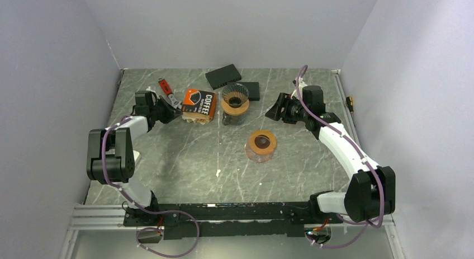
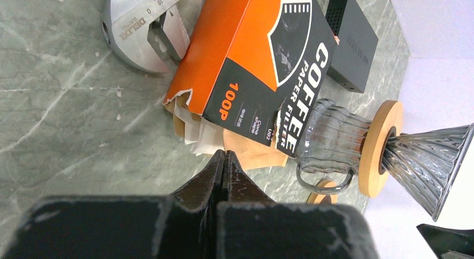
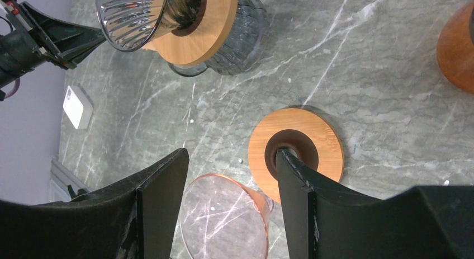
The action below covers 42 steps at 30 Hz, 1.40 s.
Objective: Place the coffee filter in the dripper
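An orange and black coffee filter box (image 1: 199, 105) lies on the table with brown paper filters (image 2: 254, 154) sticking out of its torn end. My left gripper (image 2: 225, 154) is shut, its tips together and empty, just short of the coffee filters. A dark glass dripper (image 1: 235, 94) with a wooden collar stands on a glass server (image 2: 330, 139) just right of the box. A second, pinkish clear dripper (image 3: 223, 214) with a wooden collar (image 3: 321, 141) sits mid-table. My right gripper (image 3: 232, 158) hangs open above it, touching nothing.
A red-handled adjustable wrench lies left of the box. Two black boxes (image 1: 223, 76) (image 1: 250, 90) sit behind the server. Grey walls close in the table on three sides.
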Motion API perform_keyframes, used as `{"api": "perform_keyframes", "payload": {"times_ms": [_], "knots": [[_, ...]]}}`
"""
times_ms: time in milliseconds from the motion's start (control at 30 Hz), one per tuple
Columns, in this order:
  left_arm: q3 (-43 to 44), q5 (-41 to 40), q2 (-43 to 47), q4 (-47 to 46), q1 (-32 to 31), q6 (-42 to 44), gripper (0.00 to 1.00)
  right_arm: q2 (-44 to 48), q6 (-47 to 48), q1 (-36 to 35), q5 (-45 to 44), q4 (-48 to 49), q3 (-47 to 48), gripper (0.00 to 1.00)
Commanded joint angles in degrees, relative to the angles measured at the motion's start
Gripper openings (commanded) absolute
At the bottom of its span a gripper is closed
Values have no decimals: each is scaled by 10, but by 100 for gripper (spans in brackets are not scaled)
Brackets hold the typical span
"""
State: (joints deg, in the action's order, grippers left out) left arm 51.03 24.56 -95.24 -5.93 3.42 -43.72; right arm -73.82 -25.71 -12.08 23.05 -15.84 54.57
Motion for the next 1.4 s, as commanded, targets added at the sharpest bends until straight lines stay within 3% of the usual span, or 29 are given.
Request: {"api": "perform_keyframes", "payload": {"times_ms": [0,433,500,600,700,933,1367], "knots": [[-4,-2,33,13,-5,17,0,10,-2,2,8,27,-1,63],[-57,-18,106,50,-6,33,0,12,-7,2,12,31,2,63],[-52,-14,93,48,-6,36,10,11,-5,2,11,30,2,63],[-43,4,61,24,-6,27,34,12,-4,2,10,29,0,63],[-30,25,23,-9,-7,12,42,12,-3,2,9,28,1,63],[-3,40,-36,-49,-14,-15,38,11,3,2,2,20,8,63],[1,37,-41,-71,-25,-32,38,5,3,2,5,23,9,63]]}}
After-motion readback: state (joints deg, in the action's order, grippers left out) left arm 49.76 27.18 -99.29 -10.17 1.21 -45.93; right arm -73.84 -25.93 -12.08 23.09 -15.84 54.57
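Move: From the left hand, the coffee filters sticking out of the box's torn near end lie level with it fore and aft, about 4 cm to its right and 3 cm lower. The coffee filter box is some 5 cm ahead and 6 cm right, the wrench about 8 cm ahead and 4 cm left; the dripper stands about 20 cm right, 1 cm ahead and 6 cm higher. From the idle right hand the filters are roughly 28 cm left, 5 cm ahead and 12 cm below. With its fingers shut and empty, the left hand draws back from the box about 3.5 cm, rising slightly, then opens the fingers to some two fifths and dips about 5 cm in front of the torn end. From the bottom of the dip it comes forward again while edging about 2 cm right and climbing 1.5 cm, bringing the parted fingertips up around the left corner of the protruding filters without closing on them. ##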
